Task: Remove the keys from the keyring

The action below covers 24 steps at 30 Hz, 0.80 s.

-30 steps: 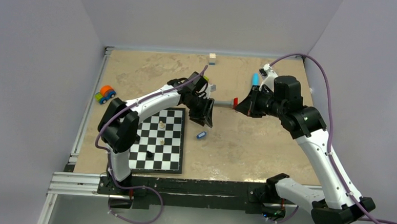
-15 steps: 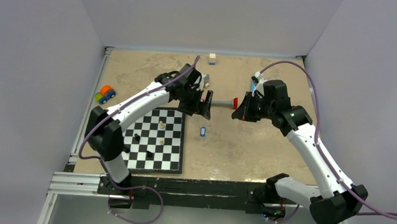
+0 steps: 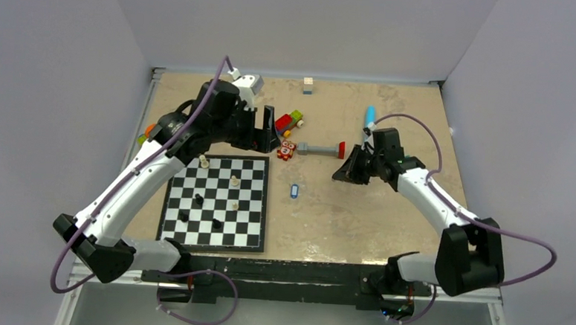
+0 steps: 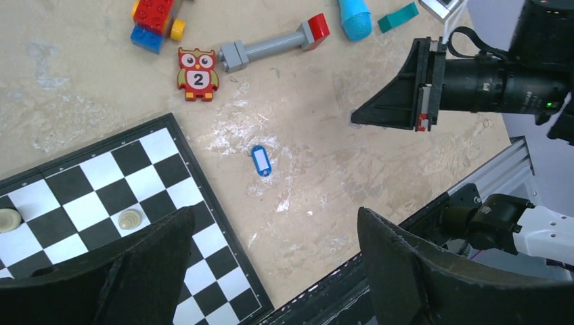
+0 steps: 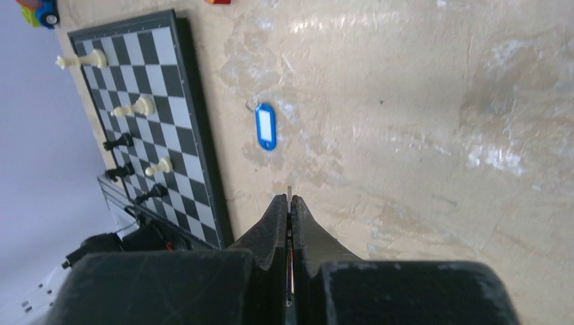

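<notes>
The keyring (image 3: 293, 191), a small blue tag with a pale centre, lies flat on the tan table just right of the chessboard; it also shows in both wrist views (image 4: 260, 161) (image 5: 265, 126). My right gripper (image 3: 338, 176) (image 5: 289, 201) hovers to the tag's right, shut on a thin silvery key whose tip (image 5: 289, 192) pokes out between the fingertips. My left gripper (image 3: 268, 142) (image 4: 274, 215) is raised above the board's far right corner. It stands wide open with nothing between its fingers.
A chessboard (image 3: 250, 239) with several pieces fills the left. Behind the tag lie a grey bar with a red end (image 3: 320, 148), an owl tile (image 3: 286, 150) and toy bricks (image 3: 287, 121). A light-blue cylinder (image 3: 370, 116) lies behind the right gripper, and a small cube (image 3: 308, 85) by the back wall.
My left gripper has opened wide and drawn back up and to the left, uncovering the bricks and owl tile. The right gripper stayed shut and shifted slightly nearer.
</notes>
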{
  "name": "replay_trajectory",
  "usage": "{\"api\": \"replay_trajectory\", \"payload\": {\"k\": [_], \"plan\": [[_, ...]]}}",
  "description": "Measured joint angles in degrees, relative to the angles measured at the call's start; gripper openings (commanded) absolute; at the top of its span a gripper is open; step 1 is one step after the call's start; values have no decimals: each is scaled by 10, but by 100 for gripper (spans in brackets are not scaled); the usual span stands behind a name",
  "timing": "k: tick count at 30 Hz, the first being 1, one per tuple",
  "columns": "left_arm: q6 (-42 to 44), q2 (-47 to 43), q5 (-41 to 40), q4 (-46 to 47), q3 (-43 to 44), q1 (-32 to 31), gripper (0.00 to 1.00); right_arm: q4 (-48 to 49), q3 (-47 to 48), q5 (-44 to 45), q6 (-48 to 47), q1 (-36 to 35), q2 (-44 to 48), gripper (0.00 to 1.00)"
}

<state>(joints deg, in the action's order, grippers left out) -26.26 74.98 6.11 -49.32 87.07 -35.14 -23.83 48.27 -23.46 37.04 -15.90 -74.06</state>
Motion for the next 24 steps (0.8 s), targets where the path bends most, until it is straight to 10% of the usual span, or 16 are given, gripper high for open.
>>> {"api": "replay_trajectory", "payload": {"k": [5,16,24], "plan": [[3,-25,-21,-18,0,0,92,59,0,-3,6,10,-71,0],[3,-51,-36,-31,-9,0,91,84,-13,2,2,14,-130,43],[-1,-54,-36,-29,-16,0,90,45,-11,40,-15,16,-114,51]]}}
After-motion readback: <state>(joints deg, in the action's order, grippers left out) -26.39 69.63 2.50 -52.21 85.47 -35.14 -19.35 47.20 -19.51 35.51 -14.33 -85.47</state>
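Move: The right hand, shut on the key, goes for a bare patch of table about 3 cm to its left, level with it and 12 cm below. At that height the blue key tag lies some 10 cm left and 2 cm ahead, the grey bolt toy roughly 4 cm left and 15 cm ahead, and the owl 14 cm left and 15 cm ahead. From the left hand the patch is about 13 cm right, level and 30 cm down. Sinking about 6 cm over the bare table, the right fingers half-open, releasing the key; left hand drifts left. ##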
